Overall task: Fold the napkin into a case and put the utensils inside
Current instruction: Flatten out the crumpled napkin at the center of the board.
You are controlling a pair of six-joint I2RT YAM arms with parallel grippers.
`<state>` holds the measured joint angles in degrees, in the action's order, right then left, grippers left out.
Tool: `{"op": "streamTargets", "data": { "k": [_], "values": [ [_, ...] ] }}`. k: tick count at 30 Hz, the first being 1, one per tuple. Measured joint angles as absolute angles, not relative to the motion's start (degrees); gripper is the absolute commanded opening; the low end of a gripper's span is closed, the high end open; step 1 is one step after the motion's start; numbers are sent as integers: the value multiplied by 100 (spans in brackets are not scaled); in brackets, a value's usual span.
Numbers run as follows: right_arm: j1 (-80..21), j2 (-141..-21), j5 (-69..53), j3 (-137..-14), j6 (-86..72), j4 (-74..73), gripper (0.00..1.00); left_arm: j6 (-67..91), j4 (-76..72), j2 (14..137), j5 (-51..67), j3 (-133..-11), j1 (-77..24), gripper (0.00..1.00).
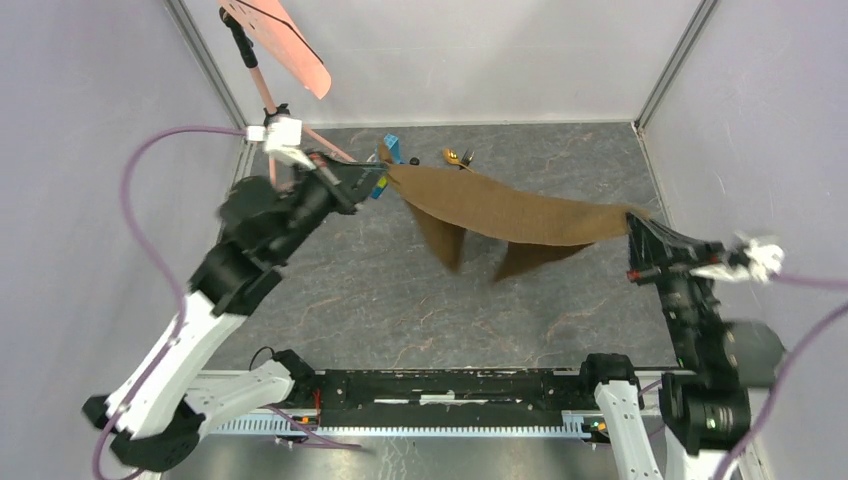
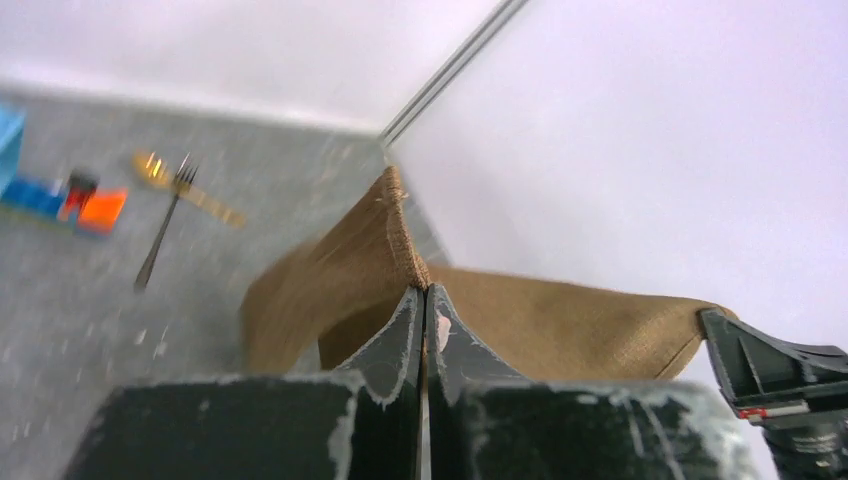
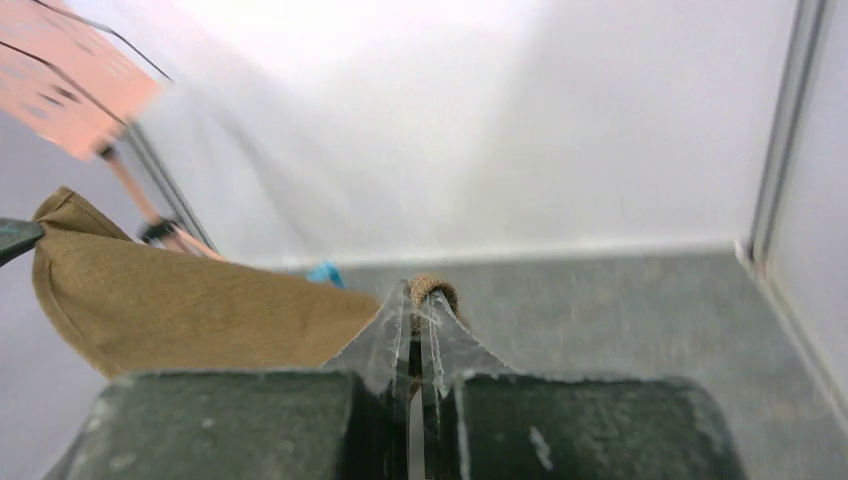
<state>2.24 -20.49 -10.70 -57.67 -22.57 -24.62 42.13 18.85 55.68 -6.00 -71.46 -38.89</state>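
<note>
A brown napkin (image 1: 510,212) hangs stretched in the air between my two grippers, its lower corners drooping. My left gripper (image 1: 385,174) is shut on its left corner (image 2: 400,245). My right gripper (image 1: 632,222) is shut on its right corner (image 3: 432,291). The gold spoon (image 1: 452,156) and the dark fork (image 1: 466,158) lie on the table behind the napkin; in the left wrist view the spoon (image 2: 160,170) and fork (image 2: 165,228) lie at far left.
Colourful toy blocks (image 1: 392,150) lie by the napkin's left corner and show in the left wrist view (image 2: 60,195). An orange paddle on a stand (image 1: 285,45) rises at back left. Walls enclose the grey table (image 1: 380,300).
</note>
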Motion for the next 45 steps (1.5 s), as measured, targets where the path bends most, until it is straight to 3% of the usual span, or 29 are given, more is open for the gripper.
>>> {"op": "streamTargets", "data": {
  "k": [6,11,16,21,23,24,26,29,32,35,38,45],
  "values": [
    [228,-1723,-1590,-6945,-2206,-1800,0,3487,1514,4696,-43,-7898,-3913,2],
    [316,-1717,-1555,-7308,-2294,-1400,0,3221,1177,4703,60,-8300,-3913,2],
    [342,-1741,-231,-6215,-2558,-1511,0,3011,923,5647,-183,-8377,-3924,2],
    [349,-2539,1450,-4469,-2853,-1741,0,2856,578,7585,-633,-8396,-3927,2],
    [349,-3057,2027,-3889,-2945,-1723,0,2792,541,8466,-805,-8464,-3933,10],
    [349,-3413,2344,-3634,-3000,-1699,0,2755,563,8993,-888,-8565,-3935,21],
    [349,-4029,2814,-3306,-3013,-1540,6,2679,762,10042,-958,-8984,-3940,52],
    [392,-5343,3570,-3293,-2884,-1227,54,2604,1656,11491,-1041,-10189,-3955,77],
    [471,-6560,4058,-3846,-2626,-1236,82,2582,2502,12040,-1087,-11010,-4005,97],
    [563,-7428,4047,-4637,-2158,-1413,89,2593,3039,11856,-980,-11163,-4066,100],
    [489,-7542,3518,-5028,-1638,-1463,97,2598,3343,11218,-725,-10805,-4121,100],
    [-707,-7791,156,-5050,-1544,-666,94,2606,3236,8816,102,-8241,-4150,100]
  ]
}}
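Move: Both hands are high over the board, still gripping two corners of the lifted napkin. From the left hand the board's centre lies about 9 cm ahead, 7 cm right and 41 cm below; on that level are the fork some 24 cm ahead and 9 cm right, the spoon 28 cm ahead and 12 cm right, and the toy blocks 26 cm ahead and 5 cm left. From the right hand the centre is roughly 17 cm ahead, 25 cm left and 42 cm below. Swinging back and up together by about 10 and 15 cm, both hands then whip the napkin down, forward and right, dropping some 40 cm. Their wrists turn, the right tipping well down, and near the bottom the fingers open wide and let go of the corners. The left then backs off towards the robot and to its left, while the right sweeps left and somewhat forward above the cloth. ##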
